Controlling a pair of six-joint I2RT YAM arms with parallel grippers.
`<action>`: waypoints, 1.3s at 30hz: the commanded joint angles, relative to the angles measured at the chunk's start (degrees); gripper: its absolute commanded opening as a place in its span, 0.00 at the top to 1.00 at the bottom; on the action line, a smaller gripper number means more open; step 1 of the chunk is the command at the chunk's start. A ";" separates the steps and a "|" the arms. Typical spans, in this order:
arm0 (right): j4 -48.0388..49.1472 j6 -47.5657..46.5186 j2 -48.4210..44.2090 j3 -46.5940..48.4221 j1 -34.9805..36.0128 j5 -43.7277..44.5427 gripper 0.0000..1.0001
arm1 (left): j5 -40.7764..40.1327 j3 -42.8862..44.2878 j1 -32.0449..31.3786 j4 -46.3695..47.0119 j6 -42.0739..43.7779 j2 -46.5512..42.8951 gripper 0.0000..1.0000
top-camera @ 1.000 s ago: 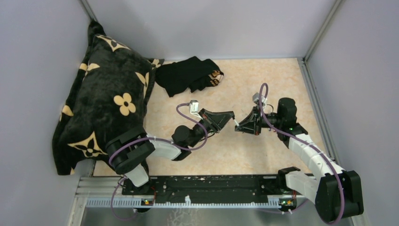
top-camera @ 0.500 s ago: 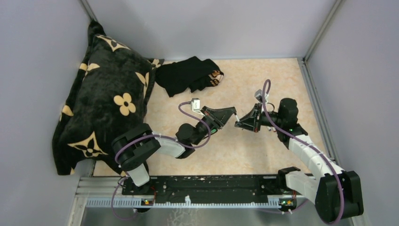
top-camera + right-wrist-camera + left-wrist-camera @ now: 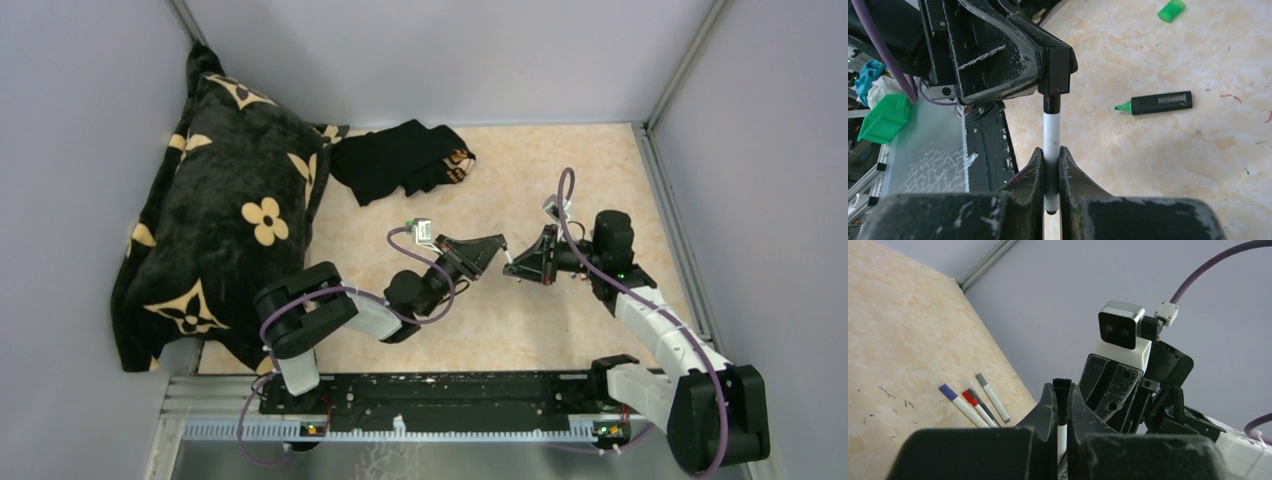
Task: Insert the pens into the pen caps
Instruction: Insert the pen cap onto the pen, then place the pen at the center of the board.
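Observation:
Both grippers meet above the middle of the table. My left gripper (image 3: 499,243) (image 3: 1063,388) is shut on a black pen cap (image 3: 1063,385) at its fingertips. My right gripper (image 3: 512,268) (image 3: 1050,154) is shut on a thin white-barrelled pen (image 3: 1051,130). The pen's dark front end (image 3: 1052,103) reaches the left fingertips; how deep it sits in the cap is hidden. Three capped white pens, purple (image 3: 950,392), red (image 3: 970,398) and grey (image 3: 983,380), lie side by side on the table. A black-barrelled marker with a bare green tip (image 3: 1159,102) lies apart from its green cap (image 3: 1171,10).
A black pillow with tan flowers (image 3: 230,220) fills the left side. A black cloth (image 3: 400,155) lies at the back centre. Grey walls close in the table on three sides. A green bin (image 3: 883,117) sits beyond the front rail.
The left arm has reached slightly further right, keeping its gripper up against the right gripper's pen. The right gripper shifted slightly to the right. Both stayed shut.

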 commanded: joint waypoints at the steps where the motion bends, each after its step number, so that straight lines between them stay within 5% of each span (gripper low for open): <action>1: 8.26 -3.79 -2.18 3.40 -0.65 1.61 1.00 | 10.43 -2.63 -6.13 12.89 -3.64 4.87 1.00; 12: -1.52 -15.53 -2.42 5.81 -0.67 7.26 1.00 | 13.49 -4.23 -9.89 8.00 -8.63 7.17 1.00; 18: 0.66 -15.50 -1.45 3.80 -0.67 -0.69 1.00 | 9.03 -5.32 -10.15 13.57 -8.74 8.31 1.00; 23: -13.54 -30.87 -1.33 5.27 -0.67 -4.61 1.00 | 4.84 -7.38 -9.26 13.55 -3.71 2.71 0.80; 33: -23.13 -41.39 -1.62 7.06 -1.15 -5.52 1.00 | 1.33 -16.11 -6.99 11.44 0.16 -7.75 0.36; 39: -28.72 -48.64 -2.34 7.75 -4.30 3.49 1.00 | 3.93 -20.26 -5.52 -2.41 9.17 -19.18 0.14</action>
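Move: The left hand already pinches the black cap, which already sits on the pen's upper end. The middle of the pen lies about 5 cm below that hand, some 2 cm back and 1 cm to its right. From the right hand, which grips the pen, the cap is about 6 cm up, 3 cm ahead and 2 cm left. On the table, some 18 cm below the left hand, the green highlighter lies about 8 cm ahead and 5 cm left. Downward first: both hands sink together about 4.5 cm and slightly back, the left bearing down through the cap on the pen, which the right still grips. Then the left fingers open wide, letting go of the cap, and that hand withdraws some 6 cm back and 5 cm left, while the right rises about 2 cm overall and swings roughly 25 degrees, tipping the cap end back towards the base. ##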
